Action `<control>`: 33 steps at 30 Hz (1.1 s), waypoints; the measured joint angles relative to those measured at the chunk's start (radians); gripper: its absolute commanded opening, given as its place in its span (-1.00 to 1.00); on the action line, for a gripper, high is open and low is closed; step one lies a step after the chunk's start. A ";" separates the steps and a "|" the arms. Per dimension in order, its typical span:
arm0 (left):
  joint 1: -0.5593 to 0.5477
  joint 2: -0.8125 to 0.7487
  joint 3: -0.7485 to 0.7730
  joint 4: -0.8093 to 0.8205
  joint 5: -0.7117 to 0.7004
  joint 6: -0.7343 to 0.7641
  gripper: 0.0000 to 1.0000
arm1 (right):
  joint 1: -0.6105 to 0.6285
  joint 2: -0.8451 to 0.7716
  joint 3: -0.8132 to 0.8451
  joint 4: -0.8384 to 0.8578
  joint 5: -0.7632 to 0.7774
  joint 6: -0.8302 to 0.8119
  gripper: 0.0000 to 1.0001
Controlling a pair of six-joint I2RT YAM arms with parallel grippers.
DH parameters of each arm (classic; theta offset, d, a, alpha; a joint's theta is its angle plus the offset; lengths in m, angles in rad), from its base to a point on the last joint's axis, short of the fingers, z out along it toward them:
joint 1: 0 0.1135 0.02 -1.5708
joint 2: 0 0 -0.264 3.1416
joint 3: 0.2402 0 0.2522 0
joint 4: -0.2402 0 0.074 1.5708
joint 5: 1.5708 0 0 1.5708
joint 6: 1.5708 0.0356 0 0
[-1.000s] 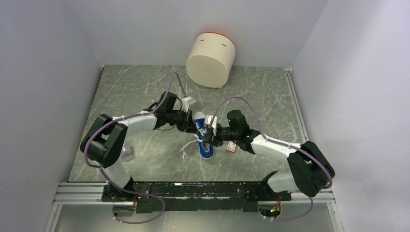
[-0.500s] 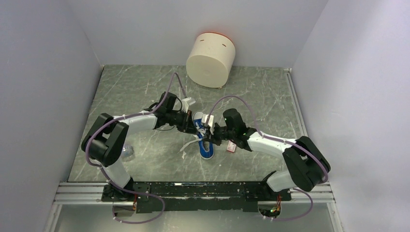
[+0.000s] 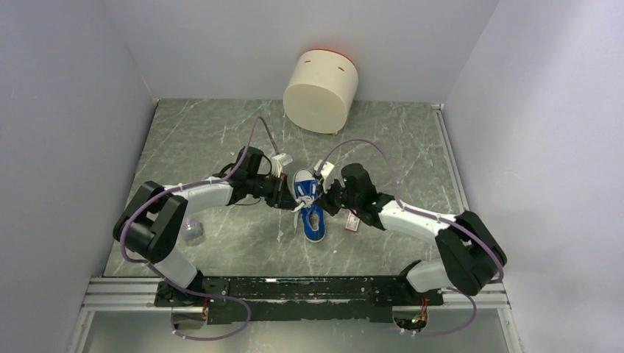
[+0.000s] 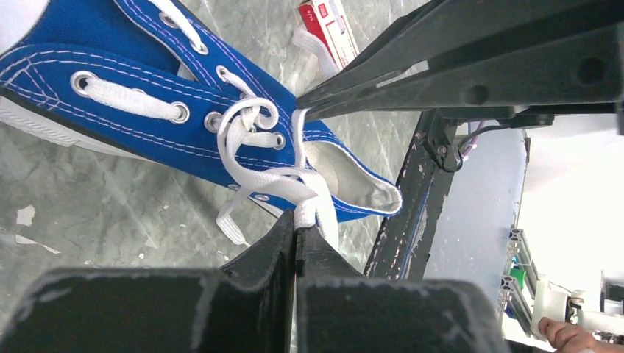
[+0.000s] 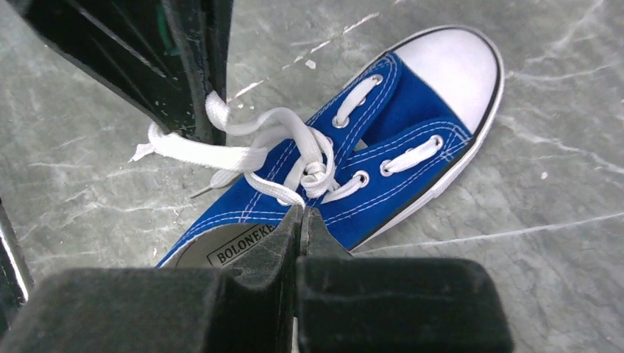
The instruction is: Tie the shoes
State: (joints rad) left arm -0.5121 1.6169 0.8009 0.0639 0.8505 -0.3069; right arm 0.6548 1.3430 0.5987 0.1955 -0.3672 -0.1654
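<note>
The blue canvas shoe (image 3: 312,213) lies on the marble table with its white toe cap (image 5: 454,68) pointing away from the arms. Its white laces (image 5: 291,158) are crossed in a knot over the top eyelets. On the shoe's left side, my left gripper (image 3: 287,200) is shut on a bunched strand of lace (image 4: 313,206) beside the heel opening. From the right, my right gripper (image 3: 330,197) is shut on a lace loop (image 5: 276,193) just above the insole label. In each wrist view the other gripper's black fingers (image 5: 188,70) show close by.
A cream cylinder with an orange lid (image 3: 321,90) stands at the back of the table. A small red-and-white packet (image 3: 352,223) lies just right of the shoe. A small clear object (image 3: 193,230) sits by the left arm's elbow. Grey walls close in both sides.
The right gripper has shut on the lace. Both grippers have moved only slightly, and the loose lace that lay left of the shoe has been drawn up.
</note>
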 measured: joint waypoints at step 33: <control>0.003 -0.086 0.115 -0.329 -0.287 0.139 0.72 | 0.000 0.028 0.000 -0.037 -0.079 0.025 -1.00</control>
State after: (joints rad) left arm -0.5095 1.5307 0.9161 -0.2653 0.5632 -0.1680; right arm 0.6552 1.3712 0.5983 0.1585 -0.4461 -0.1406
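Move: Left fingers hold the white lace loop; the knot lies about 3 cm ahead of them, 5 cm right and slightly below. From the right hand, pinching a lace strand, the knot is 2 cm ahead and 2 cm left, with the shoe opening some 4 cm back and 1 cm left. The red-white box sits 5 cm behind that hand and 9 cm to its right, on the table. Left dips about 3 cm leftward, then rises forward, opening wide to unpinch its loop; right keeps its strand pinched. ##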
